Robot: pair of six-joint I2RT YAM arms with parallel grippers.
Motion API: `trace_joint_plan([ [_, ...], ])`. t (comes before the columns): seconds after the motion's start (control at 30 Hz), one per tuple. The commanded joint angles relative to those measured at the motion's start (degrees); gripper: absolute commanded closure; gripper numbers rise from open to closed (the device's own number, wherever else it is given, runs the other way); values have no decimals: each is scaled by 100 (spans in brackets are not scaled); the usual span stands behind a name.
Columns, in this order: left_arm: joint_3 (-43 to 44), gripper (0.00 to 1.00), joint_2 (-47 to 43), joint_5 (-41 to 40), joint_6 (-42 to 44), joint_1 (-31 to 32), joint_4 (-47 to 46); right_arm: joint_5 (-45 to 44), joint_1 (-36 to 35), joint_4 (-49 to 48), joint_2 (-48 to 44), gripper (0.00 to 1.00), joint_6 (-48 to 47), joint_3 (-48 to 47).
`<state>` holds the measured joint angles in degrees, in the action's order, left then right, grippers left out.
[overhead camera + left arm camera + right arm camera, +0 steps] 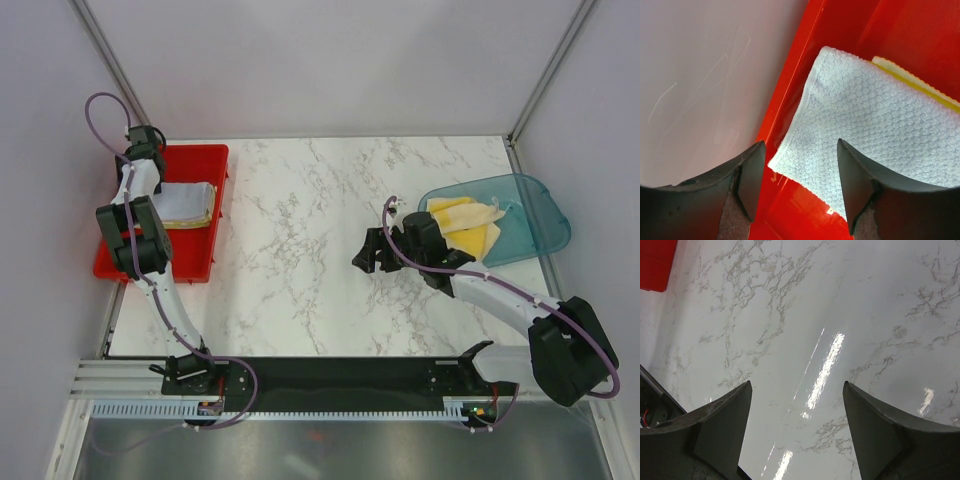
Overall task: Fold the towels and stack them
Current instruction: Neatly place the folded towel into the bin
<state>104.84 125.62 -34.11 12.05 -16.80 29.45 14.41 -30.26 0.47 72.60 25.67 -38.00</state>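
A folded white-grey towel (188, 200) lies on a yellow towel (205, 217) inside the red tray (205, 160). My left gripper (152, 188) hangs over the towel's left end. In the left wrist view its jaws stand open (801, 150), astride the white-grey towel's (880, 115) near corner without touching it. The yellow towel's edge (920, 85) peeks out behind. More towels, yellow and cream (465, 215), lie crumpled in the teal bin (540, 215). My right gripper (375, 252) is open over bare marble (796, 385), with nothing between its fingers.
The red tray's wall (790, 95) runs close beside the left finger, with the grey enclosure wall (700, 75) just beyond. The marble table (300, 220) lies between tray and bin. A corner of the tray (655, 262) shows in the right wrist view.
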Motion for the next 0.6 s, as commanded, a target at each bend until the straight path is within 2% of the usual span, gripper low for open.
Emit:
trace_joint_plan([
  [0.0, 195, 33, -301, -43, -54, 62, -142, -88, -15, -100, 0, 18, -45, -261],
  [0.13, 125, 34, -678, 192, -377, 247, 51, -35, -15, -65, -79, 18, 25, -278],
  [0.23, -181, 36, -1135, 1210, -956, 431, 254, -18, -15, -56, -140, 19, 70, -322],
  [0.27, -313, 37, -1232, 1944, -1142, 493, 280, -9, -15, -56, -158, 18, 113, -331],
  [0.37, -780, 43, -1409, 3334, -1907, 502, 272, 9, -15, 93, -211, 18, 158, -410],
  [0.4, -850, 51, -1374, 3584, -2013, 511, 245, 9, -24, 155, -237, 19, 192, -462],
  [0.47, -886, 55, -1094, 4224, -2163, 528, 166, -9, -15, 216, -316, 18, 184, -507],
  [0.53, -764, 61, -778, 4552, -2216, 537, 166, -79, -15, 330, -448, 19, 184, -516],
  [0.57, -754, 61, -715, 4588, -2277, 546, 166, -105, -15, 331, -448, 19, 184, -516],
])
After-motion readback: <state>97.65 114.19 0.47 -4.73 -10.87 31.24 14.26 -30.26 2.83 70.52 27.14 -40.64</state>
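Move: The folded white towel lies flat in the red bin. Its middle is about 12 cm to the left hand's right, 2 cm back and 4 cm below, and its right edge some 22 cm to the right. The bin's left wall stands about 4 cm to that hand's left, the right wall some 24 cm to its right, both about level fore and aft. From the right hand, the towel's middle is roughly 47 cm left and 15 cm ahead. Sweep the open left gripper about 16 cm to the right, from the towel's left edge across above the towel towards its right edge, rising slightly before dipping a little at the end. As it goes, swing the fingers from pointing left to nearly straight down, some 40 degrees, and draw them partly closed on nothing. Lift the open, empty right hand about 2 cm. ##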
